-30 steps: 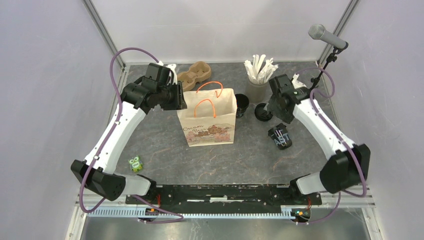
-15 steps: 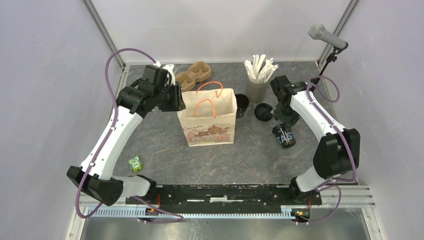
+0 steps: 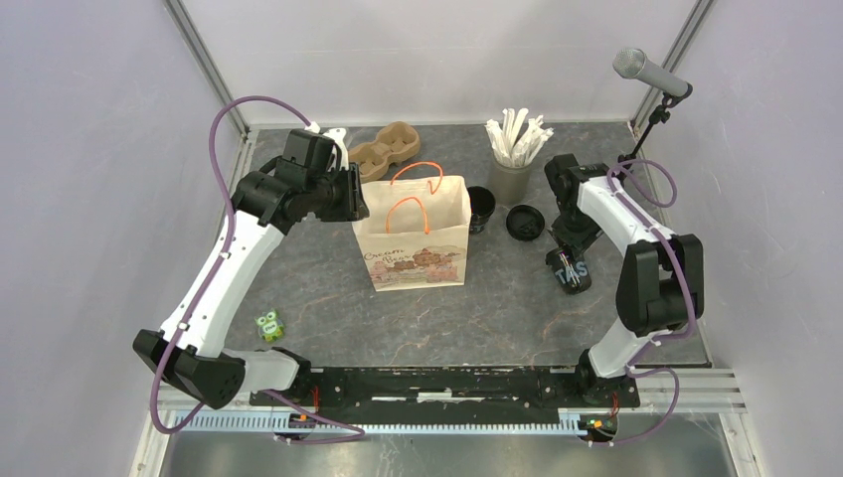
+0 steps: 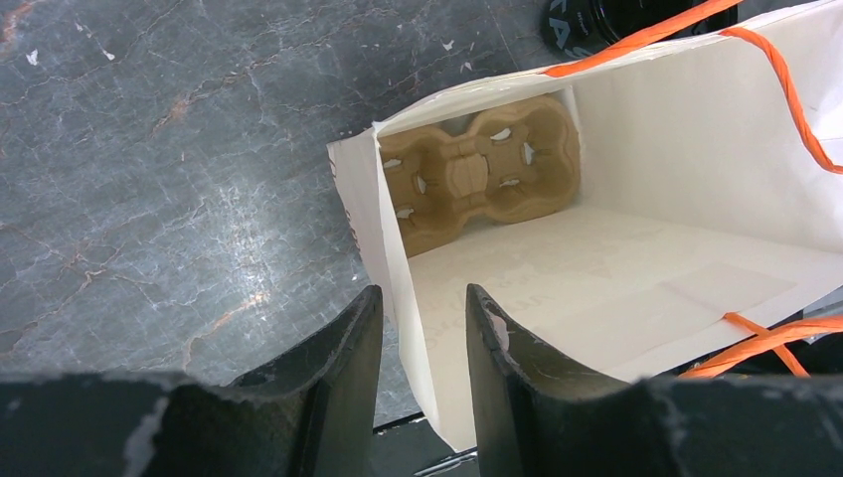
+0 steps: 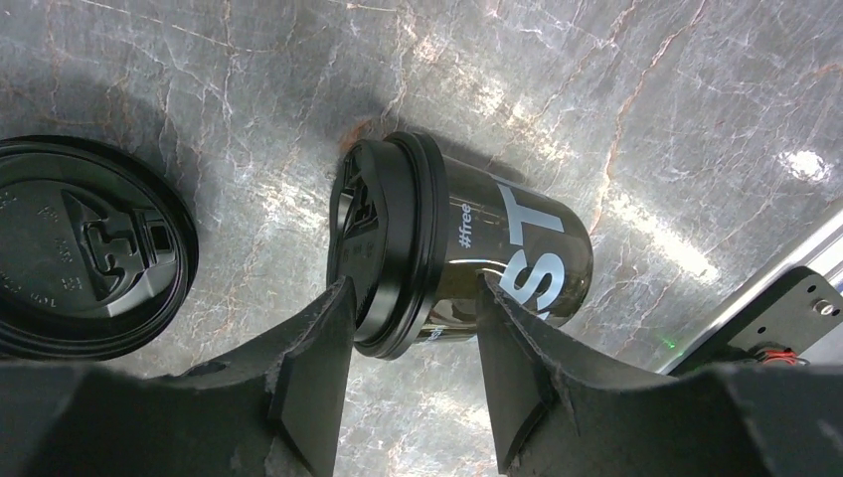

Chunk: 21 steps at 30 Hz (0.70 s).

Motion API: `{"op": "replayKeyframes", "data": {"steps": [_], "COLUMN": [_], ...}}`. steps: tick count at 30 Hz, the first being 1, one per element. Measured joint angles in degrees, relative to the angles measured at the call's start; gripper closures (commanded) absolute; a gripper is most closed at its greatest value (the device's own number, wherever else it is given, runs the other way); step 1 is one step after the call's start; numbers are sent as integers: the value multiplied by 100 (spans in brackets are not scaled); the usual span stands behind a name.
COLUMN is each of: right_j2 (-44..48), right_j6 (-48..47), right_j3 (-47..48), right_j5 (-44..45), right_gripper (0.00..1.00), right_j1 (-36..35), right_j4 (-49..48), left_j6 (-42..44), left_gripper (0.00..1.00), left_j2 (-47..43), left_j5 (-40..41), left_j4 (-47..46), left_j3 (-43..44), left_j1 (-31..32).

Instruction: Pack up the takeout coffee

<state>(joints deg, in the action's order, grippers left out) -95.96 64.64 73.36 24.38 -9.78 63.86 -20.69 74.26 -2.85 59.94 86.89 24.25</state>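
Observation:
The takeout coffee, a black lidded cup with white lettering, lies on its side on the table, right of the bag. My right gripper hangs over it, open. One fingertip sits by the lid's face and the other by the cup's wall; whether they touch the cup I cannot tell. From above, the cup pokes out below that gripper. My left gripper is open and straddles the left wall of the paper bag, which stands open. A brown carrier lies in the bag's bottom.
A loose black lid and an open black cup sit between bag and right arm. A grey cup of white sticks stands behind them. Another brown carrier is at the back, a green toy front left, a microphone back right.
My right arm has come down closer to the lying cup, and its jaws have narrowed. The left arm has shifted only slightly at the bag.

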Motion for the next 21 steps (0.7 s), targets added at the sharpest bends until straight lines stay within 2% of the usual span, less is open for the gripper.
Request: {"op": "replayKeyframes", "data": {"steps": [4,10,13,17,19,21], "right_j2": [-9,37,210,511,660,800], "right_j6": [-39,-221,-372,-557,-621,-697], "right_j3": [0,-15,-146,-431,-546,-671], "right_j5": [46,142,103,46,4,-26], "right_gripper": [55,72,83,89,98,100], "right_j1": [17,22,33,33,33,33], "right_j4": [-2,-122,-284,-457,-535,-627], "left_j6": [2,2,2,2,2,2], "left_gripper": [57,57,57,57,57,57], "left_j2": [9,22,28,57,85,122], "left_j5": [4,39,46,48,48,66], "left_j4": [0,0,-2,-4,-7,-7], "left_j3": [0,0,0,0,2,2], "left_j1": [0,0,0,0,11,28]}}
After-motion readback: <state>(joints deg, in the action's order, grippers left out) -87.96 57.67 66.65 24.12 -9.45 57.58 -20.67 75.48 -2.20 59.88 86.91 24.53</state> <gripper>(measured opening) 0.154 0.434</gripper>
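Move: The lidded coffee cup lies on its side just under the open right hand, its middle about 3 cm back and 2 cm below, with the fingers around its lid rim. The spare lid is roughly 10 cm left and 5 cm ahead of that hand, and the open black cup about 21 cm left and 8 cm ahead. From the left hand, the lidded cup is some 42 cm right, 2 cm back and 21 cm below. The right fingers close on the cup's lid rim as the hand eases about 1 cm up and back. ##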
